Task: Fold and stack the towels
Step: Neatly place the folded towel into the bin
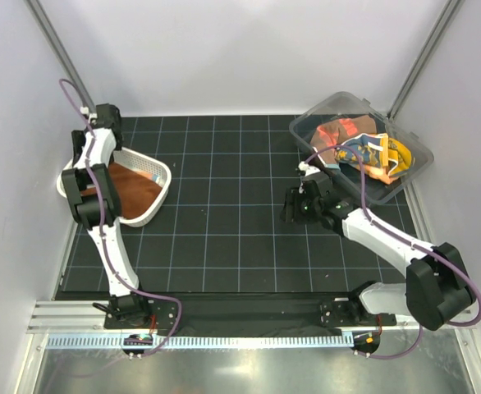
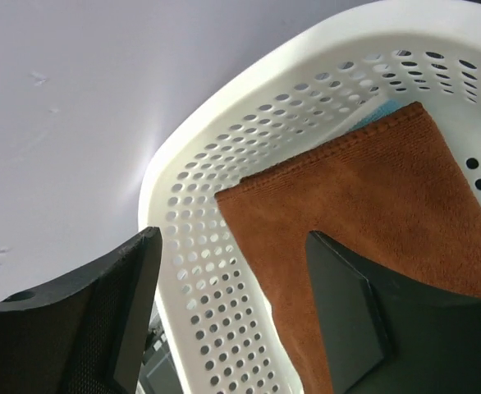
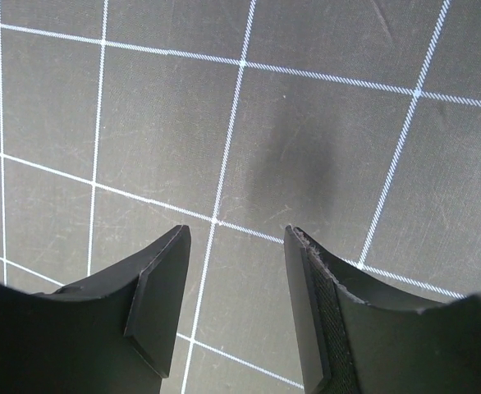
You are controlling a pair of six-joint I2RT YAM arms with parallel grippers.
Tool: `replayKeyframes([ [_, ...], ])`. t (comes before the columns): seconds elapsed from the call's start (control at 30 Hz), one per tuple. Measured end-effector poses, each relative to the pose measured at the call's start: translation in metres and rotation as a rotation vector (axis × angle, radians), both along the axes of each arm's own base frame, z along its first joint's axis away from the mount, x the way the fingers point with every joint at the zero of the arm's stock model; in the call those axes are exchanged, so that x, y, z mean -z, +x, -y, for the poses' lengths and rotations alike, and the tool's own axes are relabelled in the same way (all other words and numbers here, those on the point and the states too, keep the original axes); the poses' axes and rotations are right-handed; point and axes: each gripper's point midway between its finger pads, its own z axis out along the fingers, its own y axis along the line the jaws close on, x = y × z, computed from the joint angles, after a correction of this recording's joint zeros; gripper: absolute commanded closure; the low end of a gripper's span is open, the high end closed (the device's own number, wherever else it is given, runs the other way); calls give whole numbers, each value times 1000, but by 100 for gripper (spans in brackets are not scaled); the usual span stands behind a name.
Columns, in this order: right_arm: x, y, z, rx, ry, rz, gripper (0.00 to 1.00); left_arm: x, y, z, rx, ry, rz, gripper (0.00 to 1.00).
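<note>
A plain rust-brown towel (image 2: 364, 205) lies flat inside the white mesh basket (image 2: 199, 246) at the left of the table. My left gripper (image 2: 232, 238) hangs open over the basket's corner. One of its fingers is outside the perforated wall and the other is above the towel, and nothing is held. Several more towels (image 1: 364, 152), orange, yellow and blue, lie crumpled in the clear plastic bin (image 1: 413, 152) at the back right. My right gripper (image 3: 236, 234) is open and empty, low over the bare gridded mat just left of the bin.
The black mat (image 1: 224, 205) with white grid lines covers the table. White walls stand close behind and to the left of the basket. The right arm's forearm (image 1: 380, 234) stretches across the mat in front of the bin.
</note>
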Motion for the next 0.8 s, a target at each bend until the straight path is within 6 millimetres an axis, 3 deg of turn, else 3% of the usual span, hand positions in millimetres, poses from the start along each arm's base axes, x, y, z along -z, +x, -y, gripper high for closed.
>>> replayKeyframes([
  [0.13, -11, 4, 1, 15, -7, 4, 41, -23, 0, 11, 7, -11, 44, 19],
  [0.23, -36, 19, 0, 52, -5, 37, 36, -55, 1, 46, 70, -70, 119, 14],
  [0.3, -59, 38, 0, 94, -3, 69, 30, -85, 5, 88, 159, -146, 208, 13],
  [0.33, -71, 51, 3, 124, -6, 86, 27, -102, 4, 114, 217, -188, 260, 1],
  [0.37, -84, 67, 7, 160, -7, 112, 23, -117, 0, 139, 278, -234, 301, 0],
  [0.5, -123, 135, 57, 363, -58, 191, 8, -165, -31, 244, 542, -487, 461, 0],
  [0.57, -136, 165, 88, 458, -98, 229, 7, -172, -55, 280, 643, -605, 491, 0],
  [0.63, -137, 187, 117, 535, -149, 241, 7, -167, -77, 306, 712, -707, 478, 1],
  [0.8, -110, 227, 177, 685, -255, 184, 12, -119, -115, 368, 824, -945, 355, 0],
])
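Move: The crumpled orange towel in the grey bin lies about 23 cm ahead of the right hand, 15 cm to its right and a few centimetres lower; the blue-yellow towel is about 18 cm ahead and 24 cm right of that hand. From the left hand the orange towel is some 77 cm right and 4 cm farther out, while the released brown towel lies folded in the white bin, about 12 cm back, 11 cm right and 9 cm below. Already clear of the brown towel, the empty left hand rises about 17 cm and sweeps some 37 cm right, out over the white bin's right rim, drawing back 12 cm and sinking again at the end while its fingers open fully and the wrist swings from pointing left to pointing forward and down. The right hand meanwhile lifts and reaches about 23 cm forward, then veers some 18 cm right over the grey bin towards the orange towel, turning clockwise about 40 degrees, spreading its fingers wider and just starting to dip. ##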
